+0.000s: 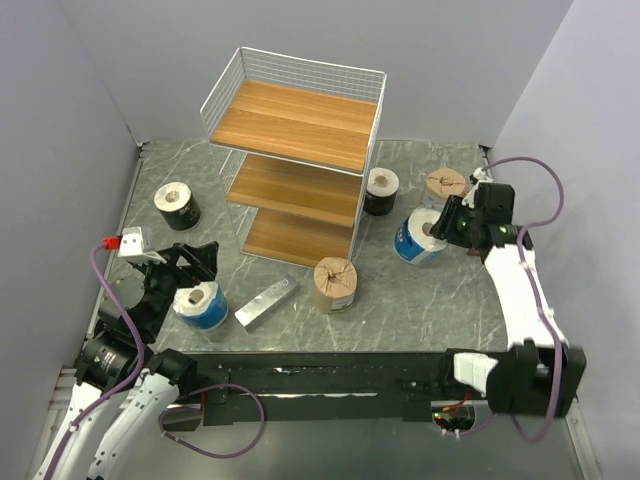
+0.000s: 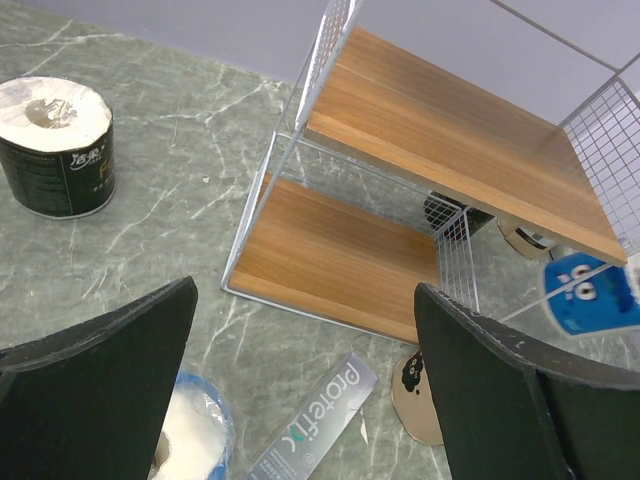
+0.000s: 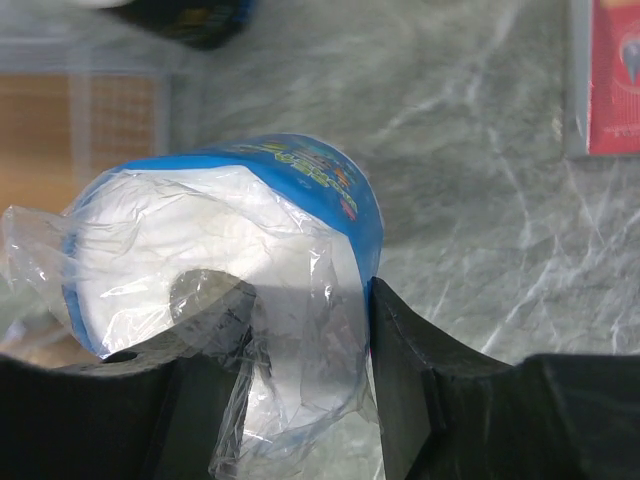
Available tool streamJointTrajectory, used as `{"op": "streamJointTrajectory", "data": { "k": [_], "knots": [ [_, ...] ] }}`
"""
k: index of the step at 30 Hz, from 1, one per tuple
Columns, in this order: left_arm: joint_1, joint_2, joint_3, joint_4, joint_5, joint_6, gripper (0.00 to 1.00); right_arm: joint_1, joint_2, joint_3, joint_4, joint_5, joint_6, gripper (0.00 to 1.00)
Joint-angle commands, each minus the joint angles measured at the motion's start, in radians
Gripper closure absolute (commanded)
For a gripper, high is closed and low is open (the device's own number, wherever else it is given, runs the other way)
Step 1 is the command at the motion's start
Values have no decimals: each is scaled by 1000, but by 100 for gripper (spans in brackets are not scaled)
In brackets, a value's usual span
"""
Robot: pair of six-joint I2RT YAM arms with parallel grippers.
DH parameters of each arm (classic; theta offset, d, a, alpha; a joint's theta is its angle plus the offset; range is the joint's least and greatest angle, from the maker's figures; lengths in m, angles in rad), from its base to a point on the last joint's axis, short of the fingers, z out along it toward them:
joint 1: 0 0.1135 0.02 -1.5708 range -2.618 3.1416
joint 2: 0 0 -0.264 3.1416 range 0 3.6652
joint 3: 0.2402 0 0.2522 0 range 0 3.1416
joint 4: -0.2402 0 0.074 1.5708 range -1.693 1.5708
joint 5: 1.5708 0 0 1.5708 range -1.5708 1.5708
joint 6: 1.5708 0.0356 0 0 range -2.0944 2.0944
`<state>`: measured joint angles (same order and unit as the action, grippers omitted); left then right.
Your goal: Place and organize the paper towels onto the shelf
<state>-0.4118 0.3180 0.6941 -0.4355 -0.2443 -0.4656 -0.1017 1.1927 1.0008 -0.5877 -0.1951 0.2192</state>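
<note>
The shelf [image 1: 300,125] stands at the back centre, its wooden boards bare. My right gripper [image 1: 440,225] is shut on a blue-wrapped paper towel roll [image 1: 422,238] just right of the shelf. In the right wrist view one finger [image 3: 200,330] is inside the core of that roll [image 3: 230,230] and the other presses its outer wrap. My left gripper [image 1: 190,270] hangs open above the second blue roll [image 1: 200,305], holding nothing. Black rolls stand at the left [image 1: 177,205] and by the shelf's right side [image 1: 381,190]. Brown rolls stand in front [image 1: 335,284] and at the back right [image 1: 446,186].
A flat silver bar [image 1: 266,301] lies between the left blue roll and the front brown roll; the left wrist view shows the bar [image 2: 315,425] between my open fingers. A red box [image 3: 612,75] lies on the table beyond the held roll. Grey walls close in on both sides.
</note>
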Motion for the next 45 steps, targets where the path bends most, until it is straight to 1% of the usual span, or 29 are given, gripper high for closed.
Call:
{"op": "streamJointTrajectory", "data": {
  "k": [1, 2, 4, 6, 9, 12, 13, 15, 16, 18, 21, 24, 25, 28, 29, 32, 37, 39, 41, 42, 43, 45],
  "knots": [
    [-1, -2, 27, 12, 0, -8, 4, 5, -181, -10, 34, -157, -58, 66],
    [-1, -5, 25, 12, 0, -7, 4, 5, -239, -19, 57, -197, -49, 66],
    [-1, -8, 25, 12, 0, -7, 3, 5, -284, -27, 63, -214, -38, 66],
    [1, -11, 27, 11, 0, -7, 4, 5, -318, -5, 23, -190, -24, 66],
    [-1, -10, 25, 12, 3, -7, 4, 5, -347, 83, -55, -165, -15, 66],
    [-1, -10, 25, 14, 8, -5, 3, 7, -370, 231, -150, -143, -3, 67],
    [-1, -8, 25, 14, 8, -5, 3, 5, -375, 315, -170, -132, 2, 67],
    [-1, -7, 28, 11, 10, -5, 4, 7, -380, 402, -220, -124, 12, 68],
    [-1, -8, 28, 12, 10, -5, 3, 7, -380, 482, -230, -133, 16, 68],
    [-1, -11, 27, 12, 10, -7, 4, 7, -367, 557, -242, -159, 29, 69],
    [-1, -16, 27, 14, 10, -7, 4, 7, -341, 707, -225, -242, 61, 70],
    [-1, -16, 25, 12, 11, -5, 4, 8, -291, 792, -193, -326, 97, 70],
    [-1, -16, 28, 12, 11, -7, 4, 11, -262, 849, -187, -346, 106, 70],
    [-1, -14, 25, 14, 14, -5, 4, 14, -226, 935, -126, -411, 163, 70],
    [-1, -14, 25, 14, 16, -5, 4, 16, -222, 944, -63, -429, 178, 70],
    [-1, -10, 27, 14, 16, -7, 4, 17, -196, 989, 21, -444, 227, 71],
    [-1, -11, 25, 12, 14, -8, 4, 26, -108, 1079, 49, -438, 264, 71],
    [-1, -10, 25, 12, 14, -7, 3, 52, -81, 1111, 39, -428, 263, 71],
    [-1, -10, 25, 12, 14, -8, 4, 94, -38, 1140, 17, -377, 234, 71],
    [-1, -10, 25, 11, 14, -7, 4, 181, -21, 1182, 2, -338, 214, 71],
    [-1, -10, 27, 11, 13, -7, 4, 228, 17, 1209, -42, -248, 156, 70],
    [1, -8, 27, 11, 13, -8, 4, 345, 63, 1300, -86, -172, 109, 69]
  ]
}}
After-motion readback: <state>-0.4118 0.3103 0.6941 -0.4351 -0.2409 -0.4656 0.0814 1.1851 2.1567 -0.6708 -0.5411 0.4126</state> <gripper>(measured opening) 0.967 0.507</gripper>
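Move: The shelf's top board lies about 33 cm left of the right hand, 9 cm ahead and some 18 cm higher. On the table, roughly 10 cm below this hand, the black roll is 12 cm ahead, 13 cm left; the far brown roll 12 cm ahead, 4 cm right. From the left hand the board is about 20 cm ahead, 15 cm right and 6 cm up. Still gripping the blue paper towels, the right hand rises some 45 cm, back and left, pitching up 60 degrees. ##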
